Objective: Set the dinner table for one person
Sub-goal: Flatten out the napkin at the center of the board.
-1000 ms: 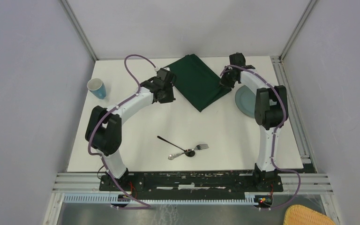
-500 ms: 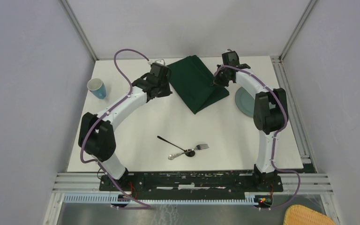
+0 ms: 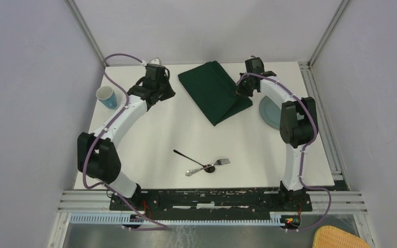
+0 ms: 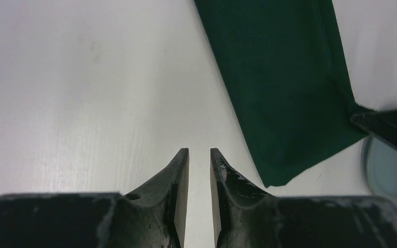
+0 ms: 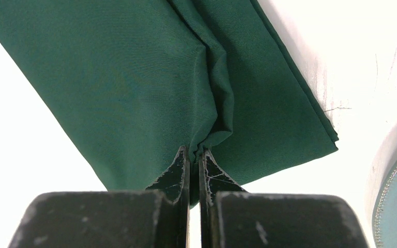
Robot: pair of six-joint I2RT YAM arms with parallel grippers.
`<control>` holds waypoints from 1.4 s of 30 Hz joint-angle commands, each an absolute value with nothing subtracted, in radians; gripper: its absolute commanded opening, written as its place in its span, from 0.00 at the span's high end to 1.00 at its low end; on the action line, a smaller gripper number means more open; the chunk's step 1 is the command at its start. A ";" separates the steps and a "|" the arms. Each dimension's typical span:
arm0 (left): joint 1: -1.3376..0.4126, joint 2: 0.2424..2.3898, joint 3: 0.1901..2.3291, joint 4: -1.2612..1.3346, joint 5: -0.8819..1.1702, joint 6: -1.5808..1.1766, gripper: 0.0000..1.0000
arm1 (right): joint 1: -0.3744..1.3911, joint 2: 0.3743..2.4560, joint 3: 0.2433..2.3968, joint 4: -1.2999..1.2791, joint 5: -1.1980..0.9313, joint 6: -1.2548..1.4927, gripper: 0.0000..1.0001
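The dinner table [image 3: 150,139] is a white tabletop. A dark green cloth [image 3: 214,95] lies folded at its far middle. My right gripper [image 3: 239,93] is shut on the cloth's right edge, and the fabric [image 5: 134,77] bunches into a ridge between the fingertips [image 5: 194,150]. My left gripper [image 3: 165,92] hangs left of the cloth and apart from it. Its jaws [image 4: 199,151] stand slightly open with only white table showing in the gap. The cloth [image 4: 284,77] runs along the upper right of the left wrist view.
A pale blue-grey plate [image 3: 270,111] sits right of the cloth, partly under the right arm. A blue cup [image 3: 107,97] stands at the left edge. A silver fork [image 3: 222,161] and a black-handled spoon [image 3: 188,156] lie crossed near the front. A yellow basket [image 3: 341,238] sits off the table.
My left gripper parted its jaws and drew back to the left. The right gripper shifted slightly left, still holding the cloth.
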State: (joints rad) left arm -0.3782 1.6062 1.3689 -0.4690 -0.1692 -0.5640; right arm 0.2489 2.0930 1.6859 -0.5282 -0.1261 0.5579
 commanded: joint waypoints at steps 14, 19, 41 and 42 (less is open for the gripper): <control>-0.266 1.424 1.276 -0.391 -0.144 -0.600 0.72 | 0.345 2.015 1.779 -0.500 -0.344 0.499 1.00; -0.264 1.419 1.264 -0.382 -0.142 -0.604 0.72 | 0.420 1.963 1.810 -0.532 -0.380 0.469 1.00; -0.259 1.219 1.182 -0.343 -0.324 -0.612 0.74 | 0.739 2.104 1.973 -0.606 -0.451 0.431 1.00; -0.258 1.208 1.175 -0.340 -0.332 -0.611 0.74 | 0.755 2.111 1.971 -0.607 -0.453 0.430 1.00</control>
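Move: The napkin, its edge already pinched in the right hand, has its middle about 12 cm to the left of that hand, 2 cm ahead and 4 cm below. The plate is some 22 cm to this hand's right and 6 cm back; the crossed fork lies about 15 cm left and 31 cm back. From the left hand, the napkin's middle is roughly 21 cm right, 6 cm ahead and 14 cm lower. The napkin's pinched edge is drawn leftward across the cloth by the right hand, some 24 cm left and 13 cm back, rising about 12 cm before dipping slightly; the wrist swings about 40 degrees counter-clockwise, fingers kept shut. The empty left hand clears away to the left and up, roughly 8 cm each, with a brief dip on the way, its fingers tipping upward. ##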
